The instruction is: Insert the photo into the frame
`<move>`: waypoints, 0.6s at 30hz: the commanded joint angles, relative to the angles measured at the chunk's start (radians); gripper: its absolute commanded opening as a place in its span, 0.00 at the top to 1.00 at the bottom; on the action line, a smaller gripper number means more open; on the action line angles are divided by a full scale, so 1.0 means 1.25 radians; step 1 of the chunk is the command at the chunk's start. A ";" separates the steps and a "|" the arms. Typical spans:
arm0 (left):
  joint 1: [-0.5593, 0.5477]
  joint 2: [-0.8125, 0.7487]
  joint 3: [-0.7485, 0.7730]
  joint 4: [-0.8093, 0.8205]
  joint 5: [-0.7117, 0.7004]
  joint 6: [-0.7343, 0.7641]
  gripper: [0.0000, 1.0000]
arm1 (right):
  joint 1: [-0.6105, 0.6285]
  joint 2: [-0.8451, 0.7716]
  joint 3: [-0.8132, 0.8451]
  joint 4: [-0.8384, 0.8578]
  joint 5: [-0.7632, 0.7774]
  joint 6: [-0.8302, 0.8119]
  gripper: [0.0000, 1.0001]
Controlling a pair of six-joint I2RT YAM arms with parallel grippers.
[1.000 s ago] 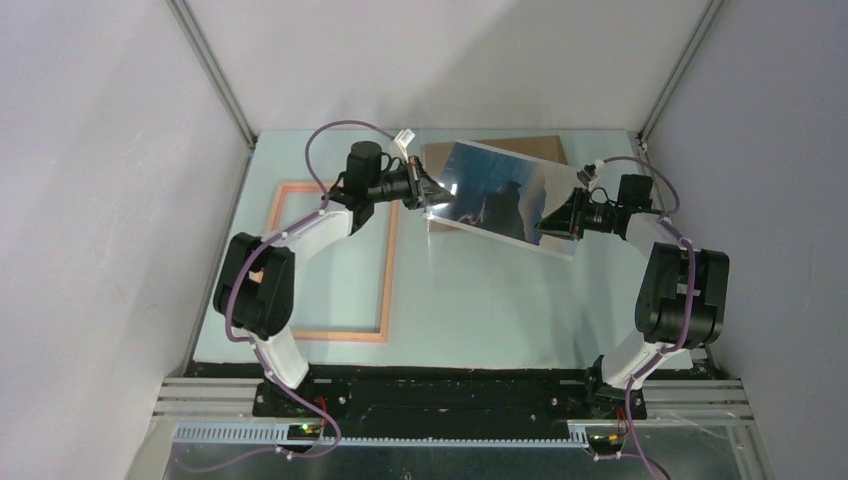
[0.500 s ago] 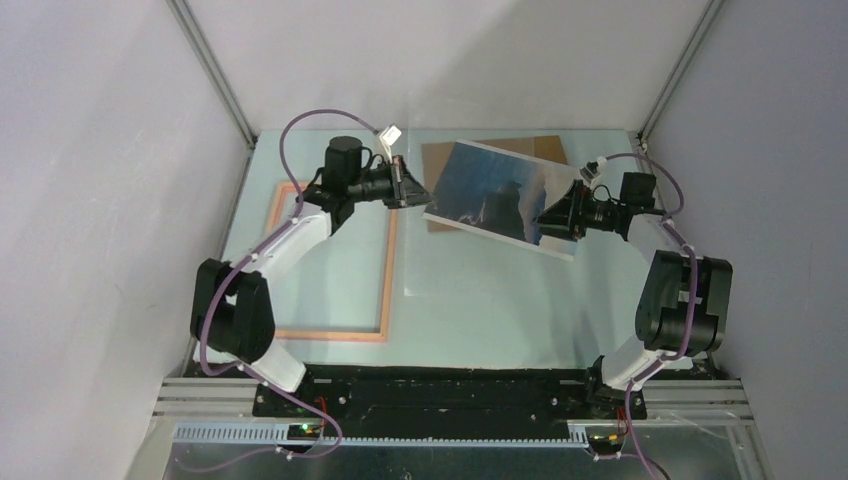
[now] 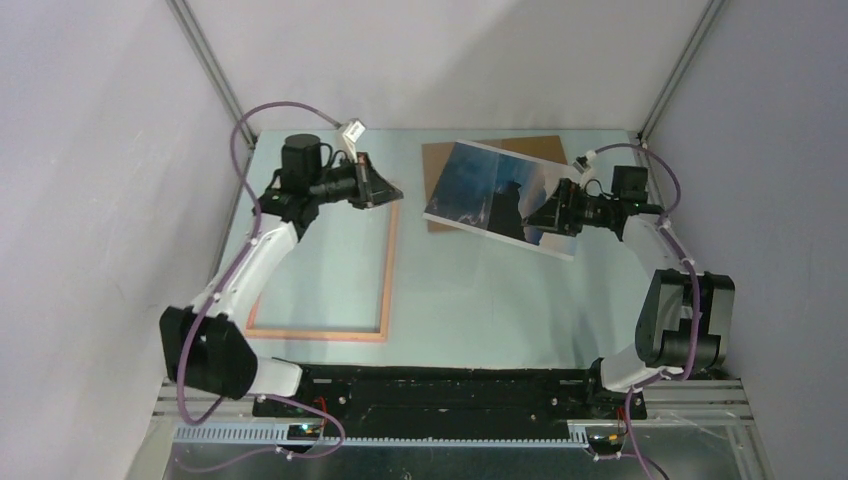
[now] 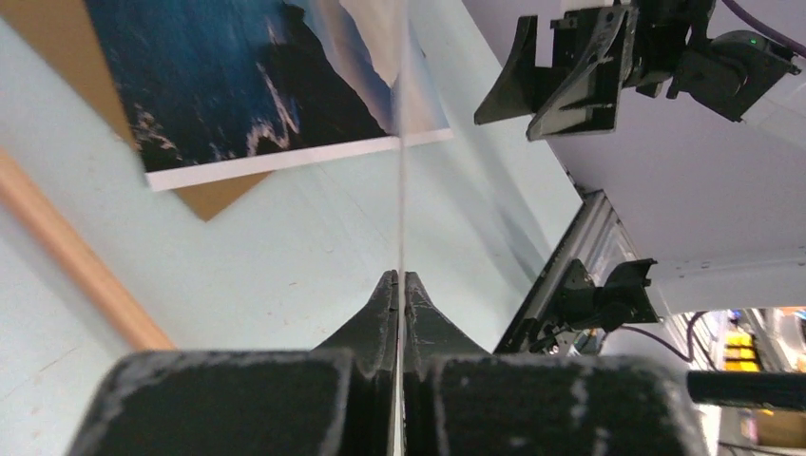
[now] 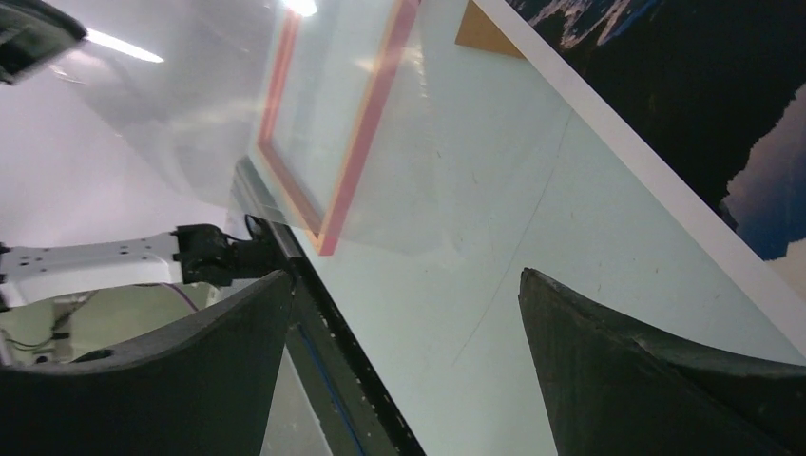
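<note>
The photo (image 3: 490, 195), a blue seascape with dark cliffs, lies flat at the back right, partly over a brown backing board (image 3: 545, 148). The salmon frame (image 3: 388, 270) lies flat on the left. My left gripper (image 3: 398, 190) hovers over the frame's far right corner, shut on a thin clear sheet that shows edge-on (image 4: 401, 171) between the left gripper's (image 4: 399, 280) tips. The clear sheet (image 5: 219, 114) hangs in front of the frame (image 5: 366, 123) in the right wrist view. My right gripper (image 3: 532, 215) stands open at the photo's right end, with nothing between its fingers (image 5: 404, 280).
Grey walls with metal corner posts (image 3: 215, 75) close in the pale green table (image 3: 480, 300). A black rail (image 3: 450, 385) carrying both arm bases runs along the near edge. The brown backing board (image 4: 57, 38) sticks out from under the photo (image 4: 238, 76).
My right gripper has opened and let go of the clear sheet. My left arm has swung left toward the frame, carrying the sheet away from the photo.
</note>
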 commanded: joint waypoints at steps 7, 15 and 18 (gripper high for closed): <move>0.099 -0.235 -0.002 -0.156 -0.079 0.170 1.00 | 0.189 -0.013 0.108 -0.017 0.233 -0.047 0.08; 0.145 -0.364 0.013 -0.285 -0.229 0.249 1.00 | 0.336 0.048 0.166 0.038 0.338 -0.026 0.09; 0.158 -0.405 0.018 -0.310 -0.272 0.259 1.00 | 0.405 0.099 0.214 0.031 0.392 -0.014 0.11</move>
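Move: The frame is the apparent goal for both hands. Its middle lies some 18 cm to the left of the left hand, about level with it fore and aft, and 26 cm below. The photo's middle is about 17 cm ahead and 24 cm right of this hand. For the right hand, the frame's middle lies roughly 44 cm to the left, level, 17 cm down; the photo is 17 cm ahead and 2 cm left, with the brown board under it, 21 cm ahead and 5 cm left. Leftwards, up and back goes the left hand, about 11 cm to the left and nearly 7 cm higher, carrying the clear sheet it still pinches away from the photo and over the frame's right side, its fingers swinging some 25 degrees counter-clockwise towards forward. The right hand, empty and still wide open, travels level about 11 cm left towards the frame, its fingertips dipping roughly 15 degrees. ##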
